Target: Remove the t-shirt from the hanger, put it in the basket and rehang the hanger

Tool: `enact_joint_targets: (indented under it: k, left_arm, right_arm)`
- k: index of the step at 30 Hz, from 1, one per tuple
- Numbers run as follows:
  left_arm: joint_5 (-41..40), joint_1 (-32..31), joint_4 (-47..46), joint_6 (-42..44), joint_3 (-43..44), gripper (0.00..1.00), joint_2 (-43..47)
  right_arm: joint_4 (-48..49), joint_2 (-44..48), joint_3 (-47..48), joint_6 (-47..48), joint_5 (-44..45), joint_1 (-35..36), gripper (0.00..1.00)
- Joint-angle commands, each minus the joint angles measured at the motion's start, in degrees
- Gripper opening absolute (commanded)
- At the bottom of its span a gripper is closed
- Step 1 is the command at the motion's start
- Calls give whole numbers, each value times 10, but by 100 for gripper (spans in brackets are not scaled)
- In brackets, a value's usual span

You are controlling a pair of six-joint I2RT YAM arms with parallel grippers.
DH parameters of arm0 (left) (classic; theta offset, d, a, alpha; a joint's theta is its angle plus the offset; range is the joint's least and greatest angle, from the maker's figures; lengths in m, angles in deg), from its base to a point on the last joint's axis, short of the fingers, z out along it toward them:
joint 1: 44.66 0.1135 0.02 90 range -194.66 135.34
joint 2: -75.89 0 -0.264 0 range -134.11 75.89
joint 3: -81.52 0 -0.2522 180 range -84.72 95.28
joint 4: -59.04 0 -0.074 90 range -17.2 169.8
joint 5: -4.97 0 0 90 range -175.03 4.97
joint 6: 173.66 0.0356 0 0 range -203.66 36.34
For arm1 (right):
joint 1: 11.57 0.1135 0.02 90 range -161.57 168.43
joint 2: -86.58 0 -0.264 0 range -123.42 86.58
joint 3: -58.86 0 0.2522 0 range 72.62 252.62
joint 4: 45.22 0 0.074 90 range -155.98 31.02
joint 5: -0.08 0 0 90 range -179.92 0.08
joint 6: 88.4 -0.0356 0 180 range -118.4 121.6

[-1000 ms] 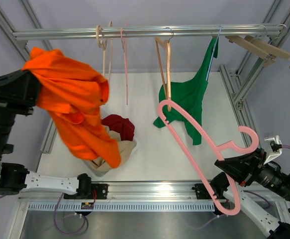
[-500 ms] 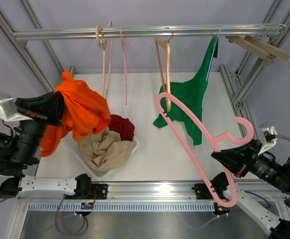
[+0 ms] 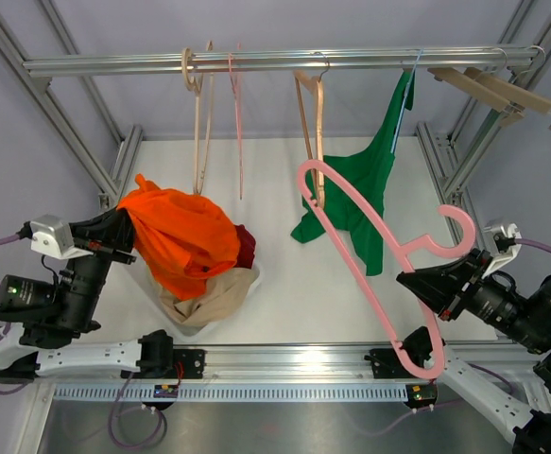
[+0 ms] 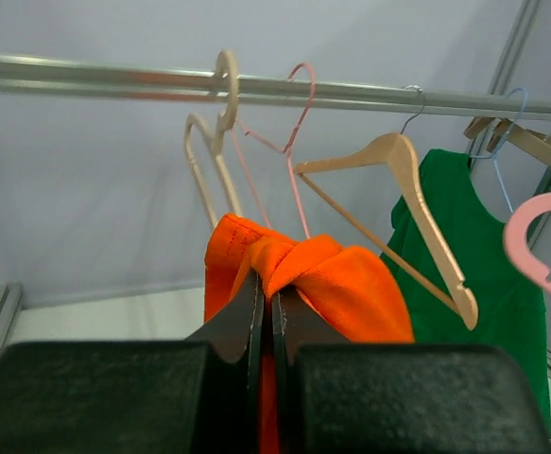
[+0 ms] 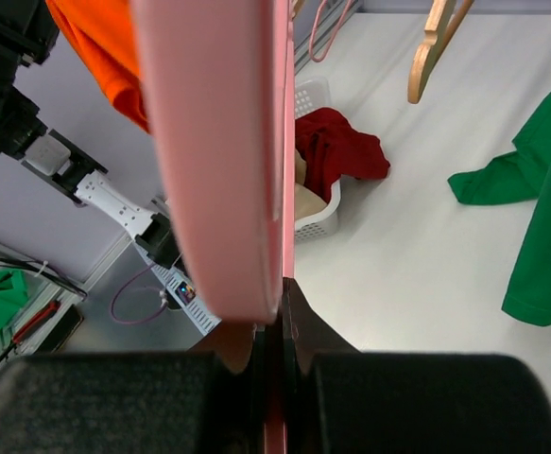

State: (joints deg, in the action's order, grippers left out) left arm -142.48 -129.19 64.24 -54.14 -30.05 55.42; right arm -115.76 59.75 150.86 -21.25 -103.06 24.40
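Observation:
My left gripper (image 3: pixel 124 230) is shut on the orange t-shirt (image 3: pixel 182 238), which hangs bunched over the white basket (image 3: pixel 245 280) at the left of the table. In the left wrist view the orange cloth (image 4: pixel 322 276) is pinched between my left gripper's (image 4: pixel 266 295) closed jaws. My right gripper (image 3: pixel 415 281) is shut on the bare pink hanger (image 3: pixel 365 270) and holds it tilted above the table's front right. The right wrist view shows the pink hanger (image 5: pixel 220 142) clamped in my right gripper (image 5: pixel 277 317).
The basket holds red (image 3: pixel 245 244) and beige clothes (image 3: pixel 209 298). A green t-shirt (image 3: pixel 365 180) hangs on the metal rail (image 3: pixel 284 61), with several empty wooden (image 3: pixel 311 118) and pink hangers (image 3: pixel 234 104) beside it. Frame posts stand at both sides.
My left gripper has swung down and toward the basket, carrying the orange t-shirt from high at the left to just over the basket. The right gripper has shifted the pink hanger slightly.

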Motion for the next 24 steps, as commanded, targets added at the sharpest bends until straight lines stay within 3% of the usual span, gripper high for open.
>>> enact_joint_targets:
  k: [1, 5, 9, 16, 17, 18, 19, 20, 24]
  left_arm:
    - [-66, -2, 17, -54, -39, 0, 81]
    - [-123, -1, 176, -186, -56, 0, 123]
    - [-193, -1, 313, -313, -36, 0, 133]
    - [-281, -1, 366, -350, -59, 0, 106]
    - [-291, -1, 418, -371, -52, 0, 96]
    - [-295, -1, 465, -411, -41, 0, 85]
    - [-298, -1, 523, -508, -30, 0, 63]
    - [-302, -1, 622, -551, -15, 0, 53]
    - [-261, -1, 653, -598, -39, 0, 8]
  right_arm:
    - [21, -30, 31, 24, 34, 2, 0]
    - [18, -72, 63, 41, 66, 2, 0]
    - [-8, -112, 107, 63, 164, 2, 0]
    - [-30, -158, 114, 76, 272, 2, 0]
    - [-27, -163, 112, 77, 280, 2, 0]
    - [-23, -168, 107, 82, 285, 2, 0]
    - [-11, -179, 104, 83, 290, 2, 0]
    - [-4, -185, 101, 83, 298, 2, 0]
    - [44, -240, 90, 102, 328, 2, 0]
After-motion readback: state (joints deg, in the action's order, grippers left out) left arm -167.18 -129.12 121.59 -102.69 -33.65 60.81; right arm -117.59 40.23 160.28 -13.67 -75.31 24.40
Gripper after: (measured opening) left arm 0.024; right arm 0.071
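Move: The left gripper holds the orange t-shirt. The basket it is going to is about 8 cm ahead, 6 cm to the right and some 43 cm below; in it the tan cloth lies about 3 cm ahead and 8 cm right, the dark red cloth 13 cm ahead and 16 cm right. The right gripper holds the pink hanger; the rod's free stretch is roughly 33 cm ahead, 20 cm left and 10 cm up, the wooden hanger 33 cm ahead and 10 cm left, the green t-shirt 28 cm ahead and 2 cm left. Lower the left gripper about 16 cm, drifting 5 cm left, to bring the orange t-shirt down into the basket; tip the fingers down and turn them counter-clockwise, about 20 degrees each, and keep them shut on the cloth. Meanwhile carry the pink hanger some 12 cm forward towards the rod with the right gripper, rising slightly and sinking back, turning it clockwise about 25 degrees, grip kept. ##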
